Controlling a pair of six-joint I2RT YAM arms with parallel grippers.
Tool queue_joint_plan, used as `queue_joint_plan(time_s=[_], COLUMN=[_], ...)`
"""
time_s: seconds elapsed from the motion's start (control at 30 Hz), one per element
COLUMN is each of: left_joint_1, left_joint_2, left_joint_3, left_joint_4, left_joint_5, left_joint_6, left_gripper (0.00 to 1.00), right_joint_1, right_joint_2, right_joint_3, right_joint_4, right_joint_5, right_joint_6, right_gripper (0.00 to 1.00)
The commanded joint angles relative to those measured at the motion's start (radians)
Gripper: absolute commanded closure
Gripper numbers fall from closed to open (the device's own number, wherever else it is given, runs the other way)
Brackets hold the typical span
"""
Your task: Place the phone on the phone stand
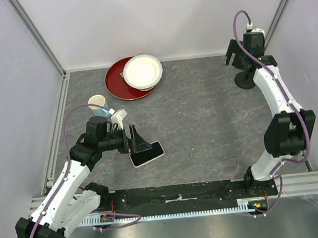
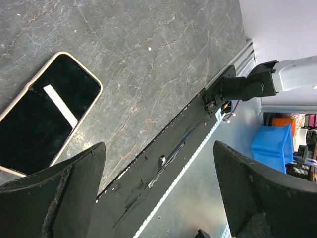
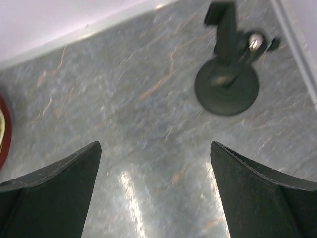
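Observation:
The phone lies flat on the grey table, black screen up inside a pale rim, at the near left. In the left wrist view the phone sits at the left, beside one finger. My left gripper hovers over the phone's near-left end, open and empty, and its jaws frame the table's black front edge. The phone stand, black with a round base, stands at the far right. My right gripper hangs just left of the phone stand, open over bare table.
A white plate rests on a red plate at the back centre. A light blue cup stands behind the left arm. White walls and metal rails enclose the table. A black strip runs along the front edge.

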Motion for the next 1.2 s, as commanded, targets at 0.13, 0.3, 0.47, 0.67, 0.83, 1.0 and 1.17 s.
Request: queue_joint_plan(time_s=[0.13,0.3,0.47,0.67,0.83,1.0,1.17], left_joint_1=[-0.006,-0.006,-0.006,-0.006,-0.006,-0.006,-0.006], left_joint_2=[-0.047,-0.053,-0.047,-0.052,-0.041,-0.047,-0.05], left_joint_3=[-0.011,-0.012,-0.011,-0.014,-0.012,-0.017,-0.017], left_joint_4=[0.066,0.072,0.075,0.077,0.081,0.08,0.078], left_joint_5=[0.039,0.054,0.059,0.056,0.062,0.048,0.03], left_joint_6=[0.025,0.028,0.028,0.028,0.028,0.023,0.02], left_gripper=[0.05,0.04,0.04,0.04,0.04,0.05,0.05], right_joint_1=[-0.101,-0.104,-0.104,-0.104,-0.106,-0.107,-0.089], right_joint_2=[0.293,0.38,0.434,0.479,0.491,0.48,0.404], right_joint_3=[0.336,0.43,0.509,0.557,0.592,0.579,0.491], right_joint_4=[-0.051,-0.088,-0.112,-0.112,-0.122,-0.125,-0.114], right_joint_5=[0.06,0.1,0.143,0.164,0.201,0.148,0.097], right_joint_6=[-0.031,-0.025,-0.052,-0.11,-0.135,-0.112,-0.083], right_gripper=[0.02,0.02,0.14,0.35,0.48,0.87,1.0])
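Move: The phone stand is ahead and to the right of the right hand, its middle about 12 cm farther out, 9 cm right and some 10 cm lower. From that hand, the phone lies some 23 cm back and 48 cm left, about 22 cm below; the white plate is about 23 cm ahead and 48 cm left, some 20 cm lower. From the left hand, the stand is roughly 43 cm ahead, 58 cm right and a little lower. The right fingers, wide open and touching nothing at first, end up pinching the lower end of the phone stand's upright bracket. The hand gets there by going forward and right about 12 cm while sinking some 4 cm, swinging about 10 degrees clockwise with a slight tip down and roll; the fingers close over the second half, as the hand eases to a stop. ##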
